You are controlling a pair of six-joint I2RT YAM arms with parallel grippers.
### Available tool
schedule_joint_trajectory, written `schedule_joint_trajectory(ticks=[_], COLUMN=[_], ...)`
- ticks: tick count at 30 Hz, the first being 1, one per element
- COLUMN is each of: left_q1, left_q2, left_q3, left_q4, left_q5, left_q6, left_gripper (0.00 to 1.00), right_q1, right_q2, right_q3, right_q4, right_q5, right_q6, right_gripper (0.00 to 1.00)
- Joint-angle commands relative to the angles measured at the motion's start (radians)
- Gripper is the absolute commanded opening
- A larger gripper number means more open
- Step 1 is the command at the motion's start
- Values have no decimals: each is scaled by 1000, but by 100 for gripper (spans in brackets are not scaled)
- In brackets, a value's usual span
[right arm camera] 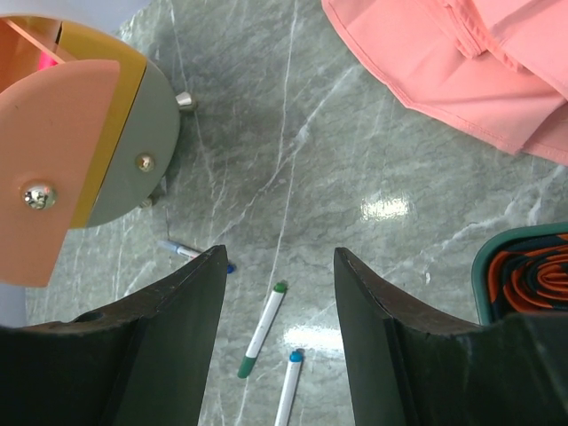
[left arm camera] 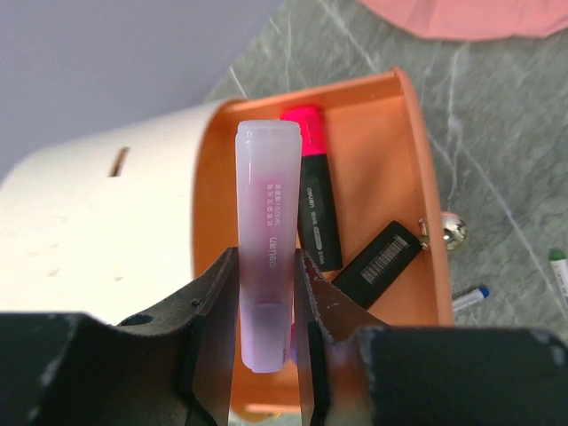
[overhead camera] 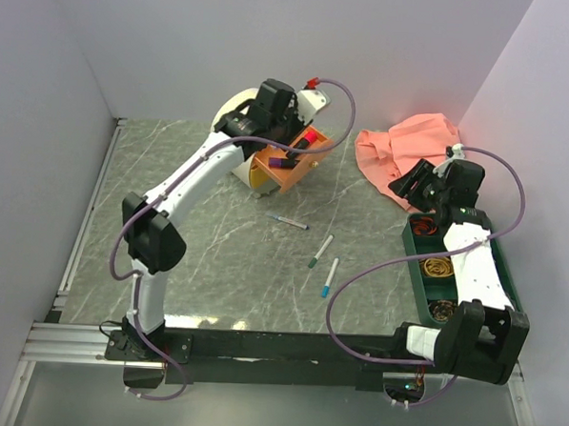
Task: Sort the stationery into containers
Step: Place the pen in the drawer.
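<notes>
My left gripper [left arm camera: 266, 266] is shut on a lilac highlighter [left arm camera: 266, 204] and holds it over the pulled-out peach-orange drawer [left arm camera: 408, 160] of the cream cabinet [left arm camera: 106, 222]. A pink-black highlighter [left arm camera: 315, 204] and a black barcoded piece [left arm camera: 377, 264] lie inside that drawer. From above, the left gripper [overhead camera: 284, 156] hangs over the drawer [overhead camera: 291, 175], with a yellow drawer [overhead camera: 253, 176] under it. Three thin white pens [overhead camera: 289, 221] [overhead camera: 320, 250] [overhead camera: 330, 276] lie on the table. My right gripper [overhead camera: 410, 186] [right arm camera: 280, 257] is open and empty, by the front edge of the pink cloth.
A pink cloth [overhead camera: 402, 148] lies crumpled at the back right. The dark green compartment tray [overhead camera: 417, 263] sits along the right wall under the right arm. White walls close in the left, back and right sides.
</notes>
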Motion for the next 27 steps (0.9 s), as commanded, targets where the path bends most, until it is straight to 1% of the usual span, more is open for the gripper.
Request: schedule_joint_trajectory(ticks=[1, 3, 6, 7, 10, 11, 12, 13, 14, 15, 16, 17, 18, 19, 20, 21, 22, 23, 25, 27], left_q1=[-7, -7, -7, -9, -12, -13, -14, -14, -15, -14, -14, -14, -7, -1, 8, 31, 45, 61, 112, 166], left_q2=[10, 7, -42, -56, -128, -152, -204, -237, -267, -336, -370, -401, -442, -458, -473, -505, -522, -537, -591, -639], left_q3=[36, 39, 32, 38, 35, 26, -11, -35, -66, -101, -185, -222, -270, -293, -319, -377, -404, -427, -485, -532], left_q4=[50, 66, 84, 84, 93, 101, 113, 130, 179, 211, 249, 297, 302, 299, 296, 297, 296, 293, 287, 287], left_q5=[-57, -87, -61, -45, 7, 19, 21, 19, 13, -10, -69, -103, -132, -165, -174, -189, -202, -200, -208, -215], left_q6=[-17, -41, -72, -80, -100, -100, -94, -91, -89, -81, -75, -72, -68, -64, -63, -77, -90, -106, -150, -170], left_gripper=[33, 49, 53, 54, 59, 62, 63, 66, 73, 79, 84, 94, 98, 99, 99, 100, 99, 100, 100, 100], right_q1=[-9, -9, -8, -8, 3, 9, 18, 53, 78, 110, 179, 219, 254, 279, 334, 357, 382, 428, 468, 512], right_q2=[3, 3, -3, -3, 3, 7, 18, 29, 41, 59, 104, 127, 165, 182, 196, 223, 237, 250, 290, 332], right_q3=[47, 49, 46, 37, 31, 32, 41, 78, 102, 127, 168, 181, 189, 192, 192, 192, 192, 193, 198, 208], right_q4=[40, 40, 37, 35, -9, -35, -86, -241, -337, -421, -569, -624, -656, -673, -670, -667, -655, -652, -641, -637], right_q5=[0, -17, -88, -163, -306, -434, -501, -548, -572, -554, -529, -500, -451, -422, -399, -344, -318, -293, -221, -187], right_q6=[-5, -23, -95, -124, -316, -494, -616, -760, -1071, -1206, -1331, -1544, -1613, -1664, -1741, -1778, -1812, -1886, -1960, -2036], right_gripper=[59, 61, 61, 61, 62, 62, 62, 63, 64, 64, 64, 64, 64, 64, 64, 64, 64, 63, 63, 62])
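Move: The open orange drawer is right under the left hand, which holds the pink pen, its middle about 10 cm below. In it, some 12 cm down, the red-capped marker lies 2 cm ahead and 2 cm right, the purple marker 4 cm back and 1 cm left. From the right hand the green-capped pen lies about 19 cm left, 7 cm back, 20 cm below; the blue-capped pen, level with that, is 15 cm back, 17 cm left. The pink pen is lowered about 2 cm over the drawer and let go as the left fingers spread to fully open; that hand then climbs some 17 cm, drawing left and back over the cabinet. Towards the green-capped pen the right hand swings left, down and back, some 19 cm in all, turning roughly 95 degrees counter-clockwise, fingers still open. ##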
